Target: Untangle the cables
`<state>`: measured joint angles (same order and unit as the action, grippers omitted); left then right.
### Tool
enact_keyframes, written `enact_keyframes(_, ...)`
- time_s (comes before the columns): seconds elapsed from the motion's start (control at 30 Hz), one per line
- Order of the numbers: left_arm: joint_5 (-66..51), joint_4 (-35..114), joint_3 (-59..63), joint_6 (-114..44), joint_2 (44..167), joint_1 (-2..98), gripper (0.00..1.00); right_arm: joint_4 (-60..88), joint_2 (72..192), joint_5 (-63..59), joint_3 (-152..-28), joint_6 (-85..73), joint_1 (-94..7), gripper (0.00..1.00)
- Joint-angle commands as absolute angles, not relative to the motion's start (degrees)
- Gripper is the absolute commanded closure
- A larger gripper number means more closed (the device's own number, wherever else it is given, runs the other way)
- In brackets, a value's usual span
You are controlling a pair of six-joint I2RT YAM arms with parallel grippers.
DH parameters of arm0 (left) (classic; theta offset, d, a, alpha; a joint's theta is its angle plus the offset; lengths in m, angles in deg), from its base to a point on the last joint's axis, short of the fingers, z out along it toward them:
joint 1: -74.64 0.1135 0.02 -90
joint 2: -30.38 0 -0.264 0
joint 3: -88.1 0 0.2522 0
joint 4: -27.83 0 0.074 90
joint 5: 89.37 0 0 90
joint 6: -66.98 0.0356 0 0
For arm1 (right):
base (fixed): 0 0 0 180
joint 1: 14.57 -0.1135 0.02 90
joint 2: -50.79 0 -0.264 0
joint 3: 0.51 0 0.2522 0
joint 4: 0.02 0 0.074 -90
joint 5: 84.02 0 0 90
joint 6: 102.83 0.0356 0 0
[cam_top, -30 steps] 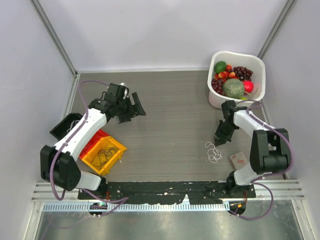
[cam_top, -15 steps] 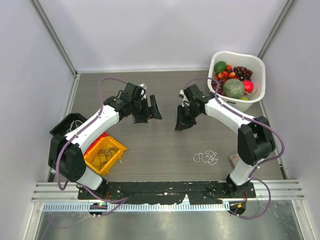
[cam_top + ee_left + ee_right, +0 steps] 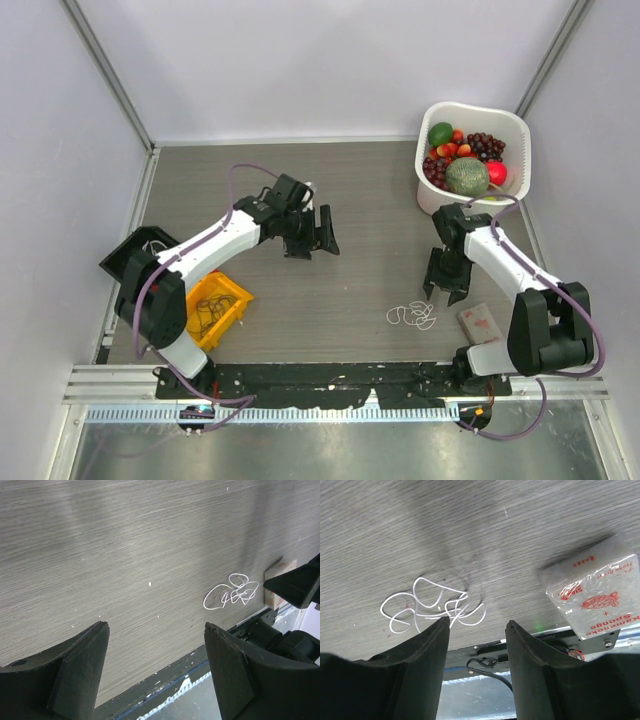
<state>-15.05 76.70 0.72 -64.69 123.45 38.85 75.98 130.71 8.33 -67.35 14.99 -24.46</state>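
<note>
The cables show as one small tangle of thin white wire loops [image 3: 412, 316] lying flat on the grey table near its front edge. It also shows in the left wrist view [image 3: 231, 594] and in the right wrist view [image 3: 432, 605]. I see no red or blue wire clearly. My right gripper [image 3: 445, 285] is open and empty, hovering just behind and to the right of the tangle; in its own view [image 3: 478, 621] the loops lie just beyond the left fingertip. My left gripper [image 3: 322, 232] is open and empty over the table's middle, far from the tangle [image 3: 156, 626].
A white basket [image 3: 515, 130] of fruit stands at the back right. A wrapped sponge packet [image 3: 478, 320] lies right of the tangle. A yellow bin [image 3: 238, 295] holding wires, over a red one, and a black bin [image 3: 125, 258] sit at the left.
The left gripper has moved right toward the table's middle. The right gripper swung to the centre, then came back near the tangle. The white tangle lies a little further left than a second ago.
</note>
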Motion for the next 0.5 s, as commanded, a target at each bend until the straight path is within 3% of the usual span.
enact_keyframes(0.0, -16.8, 74.6, -1.6, -64.7, 122.9, 37.8, 0.20, 74.2, 130.9, 6.9, -64.8, 15.5, -24.7, 0.46)
enact_keyframes(0.1, -15.4, 75.4, -0.8, -64.2, 121.2, 37.8, 0.19, 66.5, 138.5, -18.6, -63.4, 10.7, -25.8, 0.48)
enact_keyframes(0.13, -15.0, 75.8, -0.5, -64.1, 120.6, 37.8, 0.19, 65.0, 139.6, -21.2, -63.7, 10.7, -28.6, 0.49)
enact_keyframes(0.33, -12.3, 77.1, 0.1, -63.4, 118.6, 37.8, 0.18, 61.6, 146.9, -15.8, -85.0, 10.7, -46.2, 0.49)
enact_keyframes(0.47, -9.4, 75.0, 1.9, -65.5, 116.8, 37.8, 0.19, 65.3, 151.2, -14.5, -95.0, 9.2, -48.0, 0.46)
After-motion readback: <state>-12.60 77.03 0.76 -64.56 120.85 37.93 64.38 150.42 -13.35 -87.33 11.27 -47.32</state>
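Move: The white cable lies loose on the table about 5 cm left of the right hand, 5 cm nearer the base and roughly 6 cm below. The plastic packet lies some 12 cm to the right of this hand and 8 cm back. The left gripper hangs open about 25 cm to the left of it, 9 cm farther out and 7 cm higher. From the left hand, the cable is roughly 20 cm right, 14 cm back and 14 cm down. With its fingers seeming to drag the white cable along, the right hand swings fast about 20 cm left towards the waiting left gripper. It first dips 3 to 4 cm, then climbs back up while reaching forward to end about 5 cm farther out; the fingertips swing out leftward and the wrist turns some 30 degrees counter-clockwise, opening kept half wide. ##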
